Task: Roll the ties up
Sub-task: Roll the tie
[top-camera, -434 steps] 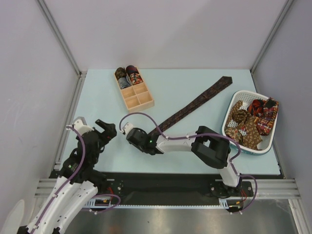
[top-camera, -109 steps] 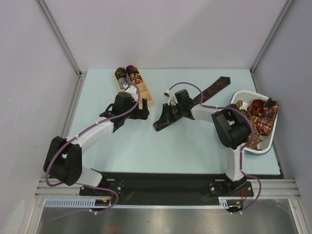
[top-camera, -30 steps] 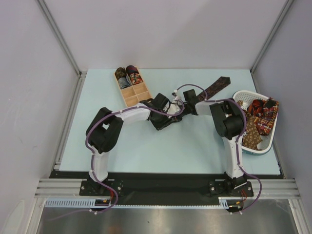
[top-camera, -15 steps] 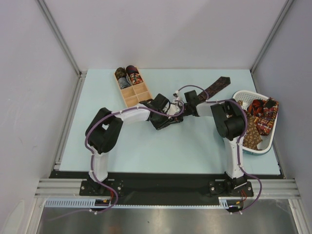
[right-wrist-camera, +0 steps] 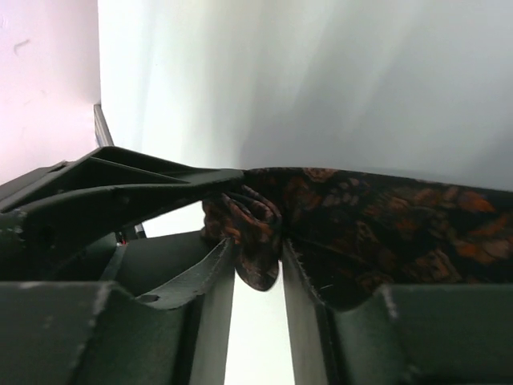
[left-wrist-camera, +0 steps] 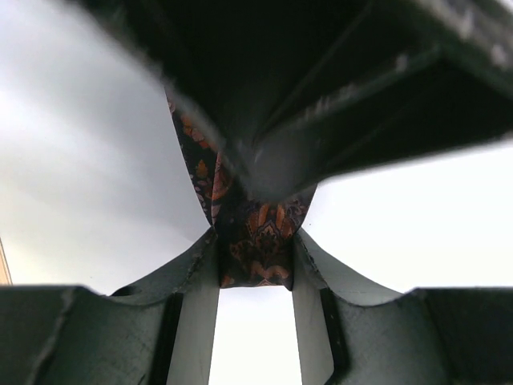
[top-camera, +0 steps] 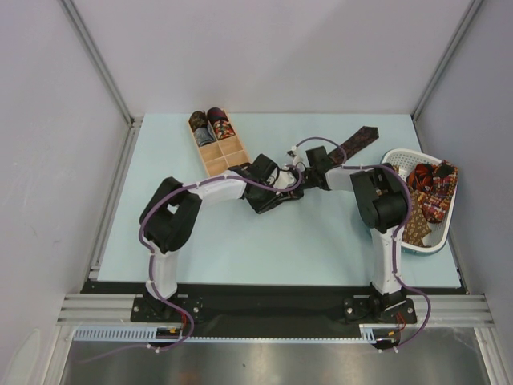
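A dark maroon patterned tie (top-camera: 353, 144) lies diagonally on the table, its wide pointed end at the back right. Its near end is bunched into a small roll where both grippers meet. My left gripper (top-camera: 278, 192) comes in from the left. In the left wrist view the tie (left-wrist-camera: 256, 233) fills the gap at the tips of the left gripper (left-wrist-camera: 255, 258). My right gripper (top-camera: 303, 175) faces it. In the right wrist view the rolled fold (right-wrist-camera: 255, 241) sits between the fingertips of the right gripper (right-wrist-camera: 258, 261), touching both, and the flat tie (right-wrist-camera: 385, 216) runs off to the right.
A wooden compartment box (top-camera: 232, 167) stands at the back left with rolled ties (top-camera: 210, 124) in its far cells. A white basket (top-camera: 398, 154) at the right holds several loose ties (top-camera: 421, 196). The left gripper's dark body (right-wrist-camera: 120, 192) sits close against my right fingers.
Earlier the tie lay flat and the arms were apart; both grippers have since closed in on its rolled near end. Over the last second the right fingers have closed slightly; the arms have barely moved.
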Robot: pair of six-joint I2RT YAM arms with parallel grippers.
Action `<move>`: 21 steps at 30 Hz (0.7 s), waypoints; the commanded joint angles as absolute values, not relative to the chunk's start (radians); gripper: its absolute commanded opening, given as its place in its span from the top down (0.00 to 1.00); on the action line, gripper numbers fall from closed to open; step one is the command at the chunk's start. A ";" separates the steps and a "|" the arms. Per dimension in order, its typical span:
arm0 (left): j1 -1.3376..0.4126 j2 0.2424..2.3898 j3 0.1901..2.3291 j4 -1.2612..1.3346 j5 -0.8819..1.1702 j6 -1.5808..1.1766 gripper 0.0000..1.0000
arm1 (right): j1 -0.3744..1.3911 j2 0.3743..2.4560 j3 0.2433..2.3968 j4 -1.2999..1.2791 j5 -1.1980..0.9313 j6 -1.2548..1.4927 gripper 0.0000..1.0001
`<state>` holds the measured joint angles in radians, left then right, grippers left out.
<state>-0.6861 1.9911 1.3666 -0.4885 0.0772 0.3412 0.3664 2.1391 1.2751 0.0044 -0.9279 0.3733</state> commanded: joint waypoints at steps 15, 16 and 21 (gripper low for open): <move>-0.664 1.934 1.362 -0.495 0.095 0.333 0.29 | 0.377 2.131 1.295 -0.021 -0.903 0.359 0.89; -0.666 1.937 1.365 -0.494 0.095 0.334 0.27 | 0.379 2.135 1.296 -0.026 -0.904 0.362 0.89; -0.667 1.970 1.416 -0.503 0.112 0.350 0.25 | 0.384 2.141 1.302 -0.018 -0.916 0.367 0.89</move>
<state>-0.6689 1.9800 1.3609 -0.4919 0.0868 0.3405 0.3756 2.1391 1.2686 -0.0250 -0.9024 0.3679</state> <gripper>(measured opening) 0.751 0.129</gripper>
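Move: The tie's folded end already sits between the left fingers, at the left hand point and about 1 cm below it. From the right hand it lies level fore and aft, about 1 cm to the left and 1 cm down, between the partly open fingertips. Counted from the right hand, the wooden box is roughly 17 cm ahead and 18 cm left, and the tie's flat far end some 23 cm ahead and 24 cm right. The folded end of the tie changes hands low at the table: the right fingers close on it while the hand dips less than 1 cm, shifting slightly right before easing back left and towards the base. With that pinch kept, the left fingers spread from under half to about three-quarters open and let go of its sides, the left hand drifting only about half a centimetre to its left. ##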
